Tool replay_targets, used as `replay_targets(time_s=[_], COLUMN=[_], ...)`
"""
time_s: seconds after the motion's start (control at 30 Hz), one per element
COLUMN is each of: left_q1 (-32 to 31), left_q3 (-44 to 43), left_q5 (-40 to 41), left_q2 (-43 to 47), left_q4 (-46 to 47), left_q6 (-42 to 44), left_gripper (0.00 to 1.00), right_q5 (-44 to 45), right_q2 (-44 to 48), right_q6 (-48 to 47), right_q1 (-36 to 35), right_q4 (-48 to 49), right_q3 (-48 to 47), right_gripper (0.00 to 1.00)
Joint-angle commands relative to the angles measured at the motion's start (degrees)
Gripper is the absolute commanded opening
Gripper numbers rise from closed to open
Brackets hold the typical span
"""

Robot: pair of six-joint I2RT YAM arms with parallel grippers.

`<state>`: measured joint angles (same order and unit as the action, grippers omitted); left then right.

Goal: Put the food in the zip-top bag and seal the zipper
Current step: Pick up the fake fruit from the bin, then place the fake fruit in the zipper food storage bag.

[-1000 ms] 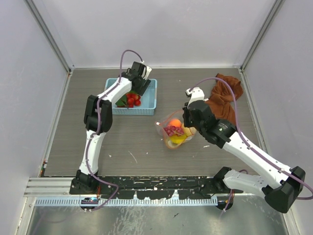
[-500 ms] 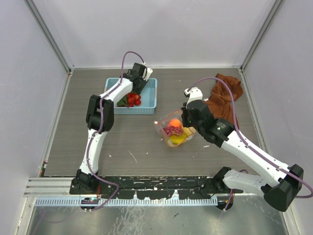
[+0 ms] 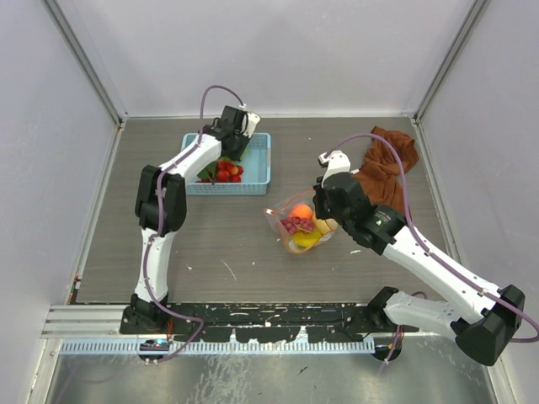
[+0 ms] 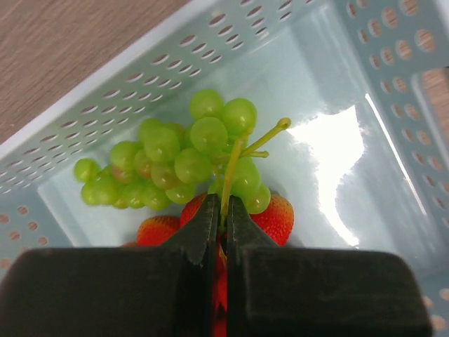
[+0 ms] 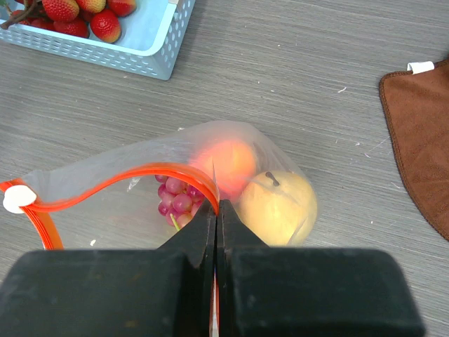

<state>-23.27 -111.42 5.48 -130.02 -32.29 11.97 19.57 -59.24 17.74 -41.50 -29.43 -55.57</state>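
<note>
My left gripper (image 4: 224, 210) is shut on the yellow-green stem of the green grapes (image 4: 179, 161) inside the light-blue basket (image 4: 330, 105), over red strawberries (image 4: 277, 219). From above, the left gripper (image 3: 226, 150) is over the basket (image 3: 257, 164), with strawberries (image 3: 226, 172) beside it. My right gripper (image 5: 216, 208) is shut on the red-orange zipper (image 5: 133, 175) of the clear zip-top bag (image 5: 105, 168), holding its mouth open. The bag (image 3: 296, 221) holds purple grapes (image 5: 175, 200), an orange-red peach (image 5: 226, 163) and a yellow-orange peach (image 5: 277, 203).
A rust-brown cloth (image 3: 389, 164) lies at the right back, also in the right wrist view (image 5: 421, 140). The basket's corner (image 5: 151, 53) with strawberries (image 5: 84, 17) stands near the bag. Grey walls enclose the table.
My left gripper has moved a little toward the back of the basket, and the left arm's elbow has swung left. The right gripper and the bag have stayed put.
</note>
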Motion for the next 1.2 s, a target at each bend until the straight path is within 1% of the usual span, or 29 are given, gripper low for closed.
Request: replay_targets(time_s=[0.0,0.37,0.57,0.73,0.93,1.17], left_q1=[0.0,-0.4,-1.4,-2.2,-4.8,-9.9], left_q3=[2.0,10.7,15.2,20.4,25.2,29.0], left_q5=[-2.3,-6.2,-7.7,-10.3,-12.9,-14.9], left_q2=[9.5,22.4,30.5,38.4,47.6,56.6], left_q4=[4.6,9.0,10.1,13.0,13.3,13.0], left_q6=[-2.3,-7.1,-10.4,-13.9,-17.0,-18.7], left_gripper=[0.0,0.0,0.0,0.0,0.0,0.0], right_q5=[0.1,0.6,0.9,0.8,1.0,0.5], right_q2=[2.1,2.9,2.9,2.8,3.0,2.9], right_q6=[0.2,0.5,0.6,1.0,1.4,2.0], right_q1=[0.1,0.1,0.1,0.1,0.1,0.1], right_q4=[2.9,2.7,2.9,3.3,3.9,4.3], right_q3=[-0.2,0.0,0.2,0.6,1.0,1.5], right_gripper=[0.0,0.0,0.0,0.0,0.0,0.0])
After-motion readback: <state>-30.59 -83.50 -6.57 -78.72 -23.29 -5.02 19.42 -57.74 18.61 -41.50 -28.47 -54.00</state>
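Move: The left gripper already pinches the green grapes by the stem, the bunch about 3 cm ahead, 3 cm left and slightly below. The zip-top bag's mouth is some 15 cm to its right, 20 cm back and 10 cm higher. The strawberries sit about 4 cm left, 3 cm back and 4 cm below this gripper. From the right gripper, holding the bag's edge, the mouth's middle is about 6 cm left and 2 cm ahead. Keep the left fingers shut on the stem and lift the grapes some 25 cm out of the bin, first nearly straight up, then increasingly back, about 17 cm in all, towards the bag. As the left gripper rises, tilt it nearly 40 degrees so the fingers swing to point rightwards and less steeply down. Keep the right gripper holding the bag still. ##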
